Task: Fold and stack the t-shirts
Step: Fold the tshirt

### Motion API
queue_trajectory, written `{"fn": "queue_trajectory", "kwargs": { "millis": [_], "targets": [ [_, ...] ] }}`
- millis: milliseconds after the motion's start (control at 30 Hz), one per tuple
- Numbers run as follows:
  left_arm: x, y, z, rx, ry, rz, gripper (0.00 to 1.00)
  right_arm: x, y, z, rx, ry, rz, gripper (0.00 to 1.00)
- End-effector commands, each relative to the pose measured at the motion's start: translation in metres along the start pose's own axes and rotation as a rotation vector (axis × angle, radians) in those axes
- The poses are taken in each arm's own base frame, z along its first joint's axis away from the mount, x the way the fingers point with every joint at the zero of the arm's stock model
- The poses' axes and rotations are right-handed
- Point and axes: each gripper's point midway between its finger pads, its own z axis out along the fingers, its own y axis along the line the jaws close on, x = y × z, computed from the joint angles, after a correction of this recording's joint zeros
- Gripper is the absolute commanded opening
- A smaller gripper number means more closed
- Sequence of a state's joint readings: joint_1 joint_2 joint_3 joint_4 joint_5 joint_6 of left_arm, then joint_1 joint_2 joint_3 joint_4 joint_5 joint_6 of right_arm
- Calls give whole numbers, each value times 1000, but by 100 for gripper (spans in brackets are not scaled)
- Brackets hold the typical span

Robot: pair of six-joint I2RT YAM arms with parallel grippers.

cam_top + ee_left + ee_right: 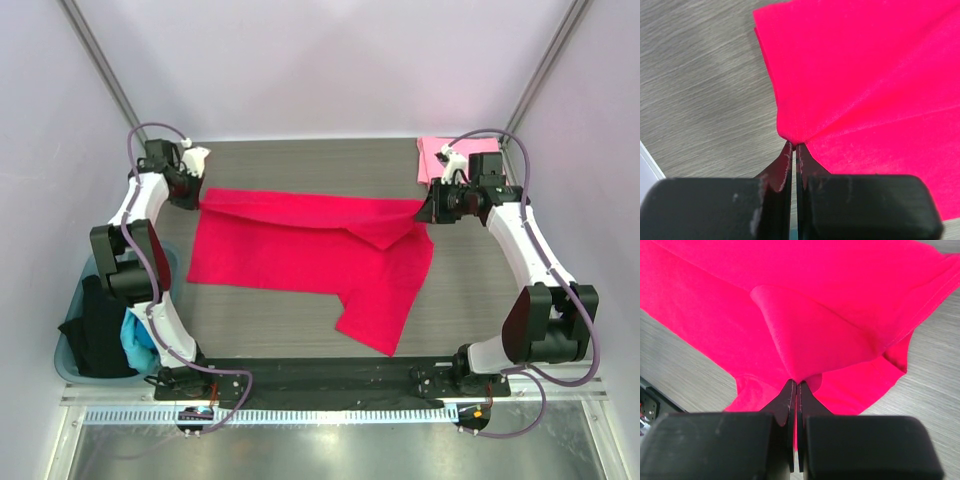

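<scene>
A large crimson t-shirt (300,250) lies spread across the middle of the grey table, one sleeve trailing toward the near edge. My left gripper (195,197) is shut on the shirt's far left corner; in the left wrist view the crimson t-shirt (865,75) bunches at the left gripper (794,145). My right gripper (428,212) is shut on a raised fold at the shirt's right end, where the crimson t-shirt (830,330) gathers into the right gripper (797,382). A folded light pink t-shirt (440,155) lies at the far right corner, partly behind the right arm.
A blue-grey bin (72,352) left of the table holds a black cloth (100,325) and a bright blue cloth (138,335). The arms' bases stand on a black rail (330,375) at the near edge. Pale walls close in the table.
</scene>
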State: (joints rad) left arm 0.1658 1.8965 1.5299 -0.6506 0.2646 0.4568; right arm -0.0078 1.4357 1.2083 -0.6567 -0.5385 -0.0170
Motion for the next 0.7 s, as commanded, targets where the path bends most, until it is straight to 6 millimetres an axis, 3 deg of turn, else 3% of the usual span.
{"fn": "queue_trajectory", "kwargs": {
  "millis": [0, 67, 133, 200, 233, 300, 400, 500, 633, 667],
  "targets": [
    [5, 0, -9, -1, 12, 22, 0, -4, 11, -6, -31, -29, -7, 1],
    [12, -5, -8, 20, 32, 12, 2, -2, 11, -6, -30, -22, -4, 1],
    [22, -14, -6, 56, 58, -4, 11, 0, 10, -6, -27, -15, -4, 3],
    [33, -23, -7, 87, 84, -13, 19, 1, 11, -9, -25, 0, -13, 12],
    [37, -29, -12, 104, 92, -18, 28, 1, 11, -11, -22, 5, -26, 21],
    [42, -35, -18, 115, 94, -18, 30, -6, 15, -21, -23, 13, -66, 29],
    [24, -34, -32, 93, 16, -13, 34, -19, 19, -30, -15, 2, -90, 38],
    [-3, -21, -31, 61, -41, -31, 39, -31, 16, -25, -12, -9, -74, 41],
    [-18, -5, -14, 59, 4, -97, 49, -39, -14, 0, 62, 0, -61, 42],
    [-36, 4, -16, 42, -19, -109, 49, -41, -28, 10, 84, 11, -55, 42]
  ]
}}
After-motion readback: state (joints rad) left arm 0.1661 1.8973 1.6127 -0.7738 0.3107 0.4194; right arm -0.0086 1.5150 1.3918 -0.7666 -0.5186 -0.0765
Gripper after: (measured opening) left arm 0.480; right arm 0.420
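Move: The left hand still pinches the left end of the shirt's turned-over edge; its landing spot on the lower layer is about 3 cm back, 2 cm left and 8 cm below. The right hand holds the other end; its landing spot is some 4 cm back and 15 cm below. From the right hand, the sleeve lies about 19 cm back and 11 cm left, the folded pink shirt about 21 cm ahead and 13 cm right, both 15 cm down. Backwards and down goes the left hand, nearly 6 cm back and a little over 3 cm down, its fingers opening on the way to let go of the shirt edge; it then swings forward and lifts about 5 cm. The right hand eases back barely 2 cm, opens to release its end, then rises some 4 cm and goes forward, dipping slightly at the last. ##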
